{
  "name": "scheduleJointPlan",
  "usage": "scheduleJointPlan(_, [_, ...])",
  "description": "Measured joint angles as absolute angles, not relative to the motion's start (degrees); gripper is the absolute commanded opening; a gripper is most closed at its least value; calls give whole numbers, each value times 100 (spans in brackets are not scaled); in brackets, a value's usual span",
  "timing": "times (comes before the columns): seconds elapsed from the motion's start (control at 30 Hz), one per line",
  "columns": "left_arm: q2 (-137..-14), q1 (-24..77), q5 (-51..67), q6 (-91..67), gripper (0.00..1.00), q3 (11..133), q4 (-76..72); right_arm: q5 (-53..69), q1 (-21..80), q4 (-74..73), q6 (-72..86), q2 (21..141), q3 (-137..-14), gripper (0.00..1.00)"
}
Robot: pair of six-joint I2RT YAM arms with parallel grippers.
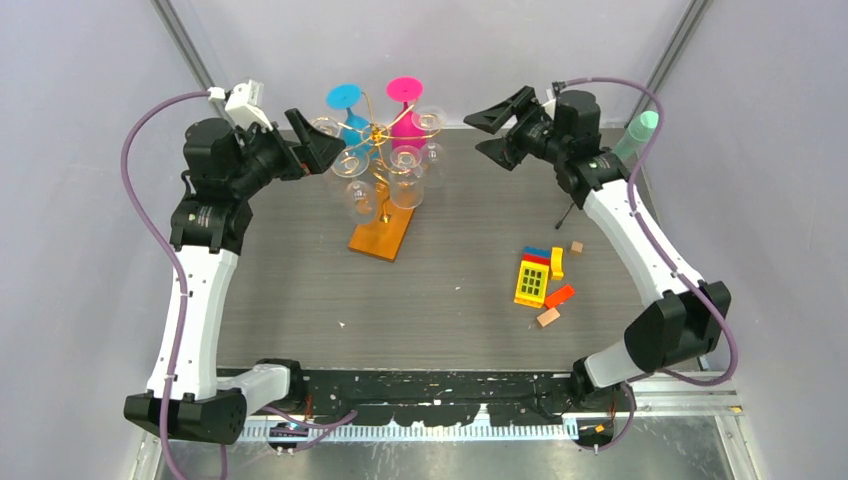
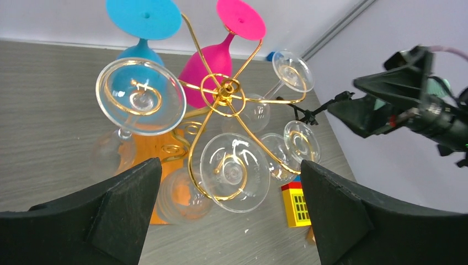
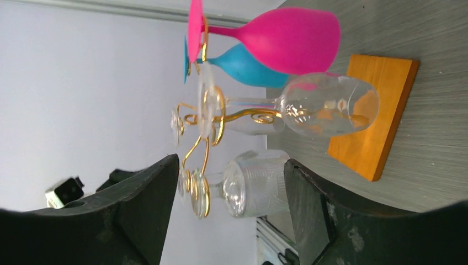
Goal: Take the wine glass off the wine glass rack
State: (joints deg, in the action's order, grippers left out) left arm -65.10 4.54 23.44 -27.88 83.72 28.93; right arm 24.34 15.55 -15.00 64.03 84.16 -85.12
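Observation:
The wine glass rack [image 1: 378, 133] is gold wire on an orange-brown base [image 1: 381, 238] at the back middle of the table. Upside down on its arms hang a blue wine glass [image 1: 345, 108], a pink one [image 1: 405, 105] and several clear ones [image 1: 405, 175]. My left gripper [image 1: 318, 143] hovers open just left of the rack, above a clear glass's foot [image 2: 234, 172], touching nothing. From the right, my right gripper [image 1: 478, 135] stands open and apart from the rack, facing a ribbed clear glass [image 3: 259, 182]. Both grippers [image 2: 229, 165] [image 3: 230, 163] are empty.
A yellow toy block building [image 1: 532, 278] and small loose blocks [image 1: 548, 317] lie right of centre. A black tripod with a mint-green tip [image 1: 636, 135] stands at the back right, behind the right arm. Grey walls close the back and sides.

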Motion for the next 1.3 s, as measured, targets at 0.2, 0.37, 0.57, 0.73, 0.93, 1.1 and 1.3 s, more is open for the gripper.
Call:
scheduleJointPlan(0.2, [-6495, 454, 2401, -2777, 100, 8366, 2696, 2316, 1649, -958, 7223, 8873, -8381, 77])
scheduleJointPlan(0.37, [-6451, 454, 2370, -2749, 100, 8366, 2672, 2143, 1695, -725, 7553, 9028, -8462, 68])
scheduleJointPlan(0.57, [-6451, 454, 2405, -2700, 100, 8366, 2596, 2027, 1787, -733, 7728, 9367, -9118, 55])
scheduleJointPlan(0.73, [-6451, 454, 2318, -2630, 98, 8366, 2558, 2058, 1852, -777, 7714, 9537, -9271, 56])
scheduleJointPlan(0.93, [-6451, 454, 1839, -2517, 100, 8366, 2705, 2279, 1929, -878, 7625, 9736, -9406, 48])
scheduleJointPlan(1.1, [-6451, 454, 1391, -2499, 100, 8366, 2847, 2449, 1973, -873, 7546, 9845, -9459, 39])
scheduleJointPlan(1.3, [-6451, 454, 965, -2510, 100, 8381, 3061, 2598, 2014, -862, 7505, 9915, -9572, 23])
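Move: The foot of the hanging clear wine glass nearest the right hand is about 10 cm to its left and 5 cm ahead, nearly at finger height. From the right hand, the pink glass's foot is about 15 cm left and 10 cm ahead, the clear tumbler's foot some 14 cm left and 4 cm back, and the rack's hub roughly 19 cm left and 2 cm ahead. From the left hand, the clear glass's foot is about 20 cm right and 4 cm ahead. Bring the right gripper forward about 5 cm, dipping 2 cm and rising again, then slide it left, roughly 6 cm in all, to the clear glass's foot. Roll the wrist some 10 degrees and narrow the fingers above and below the foot's rim. Ease the open left gripper about 4 cm left, away from the rack, turning it counter-clockwise. ##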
